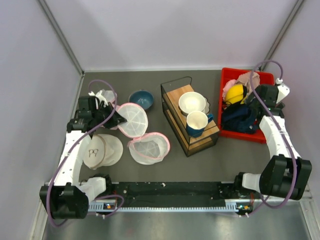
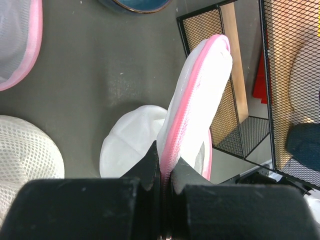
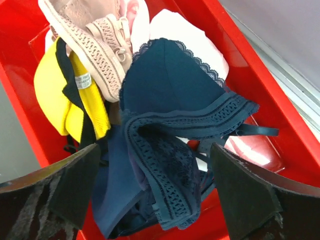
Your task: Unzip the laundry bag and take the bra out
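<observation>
The laundry bag (image 1: 133,120), white mesh with pink zipper trim, lies left of centre. My left gripper (image 1: 115,119) is shut on its pink zipper edge (image 2: 192,100), and the bag stands up on edge from the jaws (image 2: 165,167). A second pink-rimmed mesh round (image 1: 149,147) lies just in front of it. The yellow bra (image 1: 233,93) with dark trim lies in the red bin (image 1: 225,127) at the right. My right gripper (image 1: 252,98) hangs open over the bin. A navy lace garment (image 3: 170,150) lies between its fingers (image 3: 155,165), and the yellow bra (image 3: 60,100) lies to their left.
Flat white round bags (image 1: 102,150) lie near the left arm. A blue bowl (image 1: 141,98) sits behind the laundry bag. A black wire rack (image 1: 167,117) with a white bowl and a blue cup stands mid-table. Pale pink garments (image 3: 95,35) fill the bin's far end.
</observation>
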Controlling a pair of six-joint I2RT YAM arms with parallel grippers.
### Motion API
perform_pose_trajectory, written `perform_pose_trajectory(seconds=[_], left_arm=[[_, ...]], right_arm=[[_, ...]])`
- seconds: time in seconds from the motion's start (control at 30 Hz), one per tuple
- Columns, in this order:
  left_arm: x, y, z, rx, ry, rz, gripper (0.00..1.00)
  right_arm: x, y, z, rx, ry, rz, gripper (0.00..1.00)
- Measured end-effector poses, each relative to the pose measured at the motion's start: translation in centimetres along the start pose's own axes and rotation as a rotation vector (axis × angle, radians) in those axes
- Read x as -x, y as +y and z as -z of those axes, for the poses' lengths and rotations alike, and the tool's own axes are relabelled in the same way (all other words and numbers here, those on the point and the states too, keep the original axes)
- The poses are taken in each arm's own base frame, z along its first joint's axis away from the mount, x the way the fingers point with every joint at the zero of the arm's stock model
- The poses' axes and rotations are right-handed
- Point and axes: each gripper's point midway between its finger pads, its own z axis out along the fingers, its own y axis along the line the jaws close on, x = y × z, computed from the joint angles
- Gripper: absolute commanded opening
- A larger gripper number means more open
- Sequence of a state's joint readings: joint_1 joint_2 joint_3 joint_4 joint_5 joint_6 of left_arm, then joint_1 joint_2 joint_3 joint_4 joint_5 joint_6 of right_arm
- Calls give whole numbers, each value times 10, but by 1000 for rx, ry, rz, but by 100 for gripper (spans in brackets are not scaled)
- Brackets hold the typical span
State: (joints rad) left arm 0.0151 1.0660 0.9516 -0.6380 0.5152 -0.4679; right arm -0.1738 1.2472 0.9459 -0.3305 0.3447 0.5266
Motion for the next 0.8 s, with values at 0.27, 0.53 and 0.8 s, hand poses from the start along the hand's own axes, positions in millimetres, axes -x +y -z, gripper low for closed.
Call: perform_pose_trajectory(seconds=[0.27,0.53,0.8], left_arm=[[12,5,13,82,-45,-41,0],[30,15,42,218,-164,-71,44],[39,16,63,282,-228,-69,87]], right_arm=[[50,20,27,45,-31,56,99],[80,20,74,92,-81,77,99],[92,15,116,145,-120,105,99]])
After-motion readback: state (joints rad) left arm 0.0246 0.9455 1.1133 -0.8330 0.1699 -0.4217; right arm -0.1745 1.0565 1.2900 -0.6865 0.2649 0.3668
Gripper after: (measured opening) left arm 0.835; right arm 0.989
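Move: The left hand grips the laundry bag's open flap. The bag's body lies about 9 cm back from it, 11 cm to its right and 14 cm lower; a round white bag sits some 11 cm back and 12 cm left, the blue bowl 13 cm ahead and 7 cm right. Right under the open right hand, roughly 7 cm down and 2 cm to its left, lies the dark blue bra, with the yellow bra 9 cm ahead and 9 cm left. Straight up first, then up and back, the right hand climbs some 14 cm away from the dark blue bra it has already let go, its fingers spreading the last bit to fully open. The left hand draws the gripped flap left while rising, about 6 cm sideways, rolling and turning counter-clockwise, then opens wide and lets go of the flap. ##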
